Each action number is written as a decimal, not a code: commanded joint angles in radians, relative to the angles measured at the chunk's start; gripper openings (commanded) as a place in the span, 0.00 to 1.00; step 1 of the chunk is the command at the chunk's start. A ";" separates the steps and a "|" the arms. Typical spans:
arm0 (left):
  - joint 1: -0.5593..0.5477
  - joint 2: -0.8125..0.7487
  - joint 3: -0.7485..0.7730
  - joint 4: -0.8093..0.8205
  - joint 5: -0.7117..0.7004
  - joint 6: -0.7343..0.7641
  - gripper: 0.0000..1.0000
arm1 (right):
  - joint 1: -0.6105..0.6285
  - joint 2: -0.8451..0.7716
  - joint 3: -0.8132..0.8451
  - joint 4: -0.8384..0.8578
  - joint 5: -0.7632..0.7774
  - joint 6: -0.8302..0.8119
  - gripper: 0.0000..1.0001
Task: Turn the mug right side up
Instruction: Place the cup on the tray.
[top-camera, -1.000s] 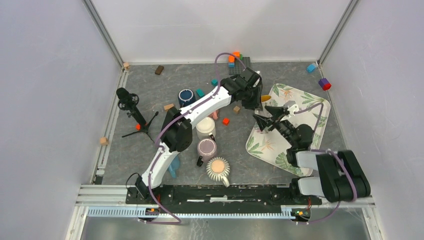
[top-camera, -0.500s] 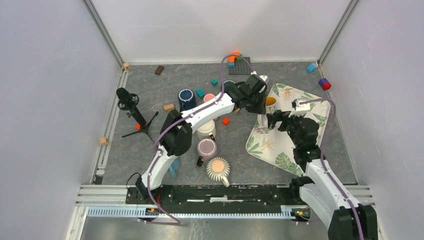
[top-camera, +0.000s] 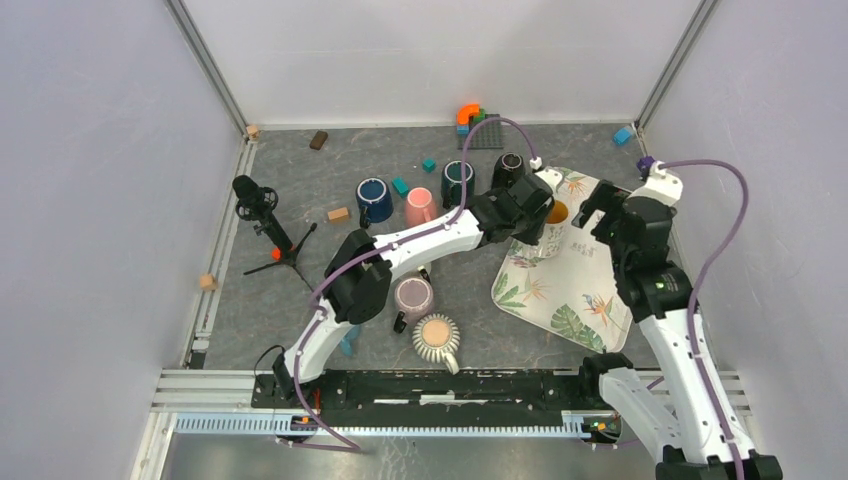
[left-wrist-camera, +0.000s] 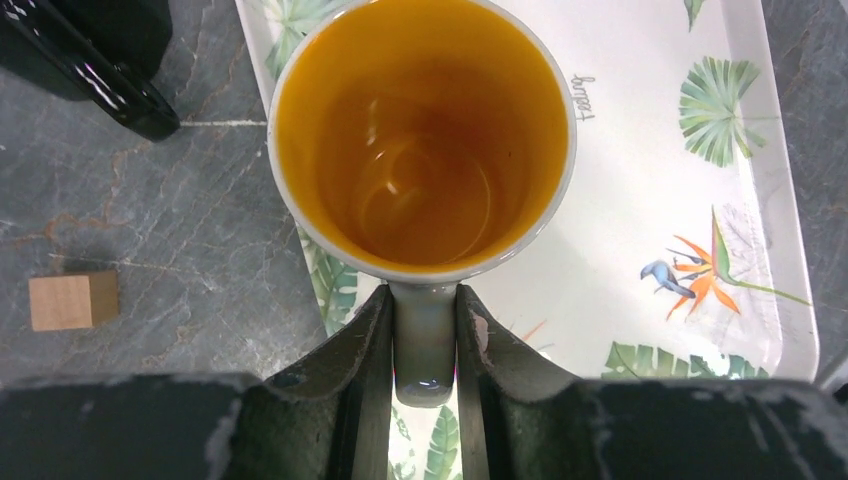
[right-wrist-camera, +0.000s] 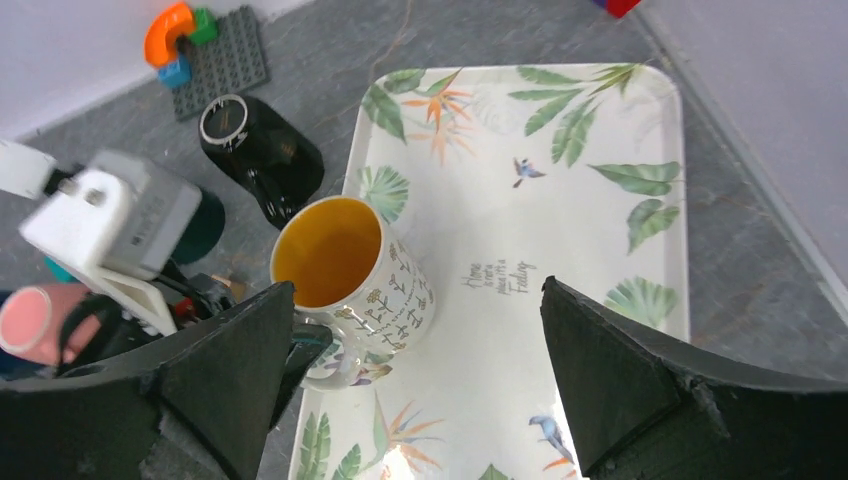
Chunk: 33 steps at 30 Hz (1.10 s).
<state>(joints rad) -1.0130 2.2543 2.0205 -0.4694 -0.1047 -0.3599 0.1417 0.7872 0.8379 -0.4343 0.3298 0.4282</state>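
Note:
The mug (top-camera: 553, 212) is white with a flower print and an orange inside. It stands mouth up at the left edge of the leaf-print tray (top-camera: 600, 290); I cannot tell whether its base touches the tray. My left gripper (left-wrist-camera: 424, 300) is shut on the mug's handle (left-wrist-camera: 424, 350), with the orange mouth (left-wrist-camera: 420, 140) just beyond the fingertips. In the top view this gripper (top-camera: 530, 215) is left of the mug. My right gripper (right-wrist-camera: 416, 288) hangs open above the tray (right-wrist-camera: 560, 200), holding nothing, to the right of the mug (right-wrist-camera: 370, 280) in the top view (top-camera: 605, 208).
A black mug (top-camera: 510, 165) lies just behind the tray's corner. Dark teal (top-camera: 456, 180), pink (top-camera: 418, 205) and blue (top-camera: 372, 195) mugs stand farther left. Mauve (top-camera: 412, 297) and ribbed cream (top-camera: 437, 338) mugs sit near the front. A microphone tripod (top-camera: 265, 225) stands left; a wooden block (left-wrist-camera: 72, 300) lies nearby.
My left arm has kept the mug at the tray's left edge. The right gripper has let go, opened wide and drawn back up to the right.

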 joint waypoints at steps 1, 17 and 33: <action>-0.004 -0.019 0.001 0.163 -0.075 0.113 0.02 | -0.003 -0.062 0.135 -0.181 0.113 0.078 0.98; -0.006 0.088 -0.006 0.343 -0.137 0.197 0.02 | -0.003 -0.218 0.216 -0.217 -0.033 0.091 0.98; 0.009 0.283 0.269 0.392 -0.175 0.289 0.20 | -0.004 -0.206 0.253 -0.270 -0.145 0.127 0.98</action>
<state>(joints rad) -1.0176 2.4863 2.1914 -0.1440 -0.2615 -0.1318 0.1417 0.5770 1.0561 -0.7040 0.2134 0.5468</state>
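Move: The left gripper already holds the cup by its handle over the tray's left side. From this hand the tray's middle lies about 11 cm right, 6 cm back and 11 cm below, and its far-left corner some 14 cm ahead and 5 cm right. The black mug stands about 13 cm ahead and 6 cm left, the wooden block 4 cm ahead and 13 cm left. From the right hand the tray's middle is roughly 5 cm back, 3 cm left and well below. Keep the left fingers pinched on the cup's handle and carry the cup forward about 7 cm and right about 5 cm, nearly level, towards the tray's far end, tipping the fingertips up some 20 degrees on the way. Draw the open right gripper up and back, clear of the cup, then let it sink slightly. ##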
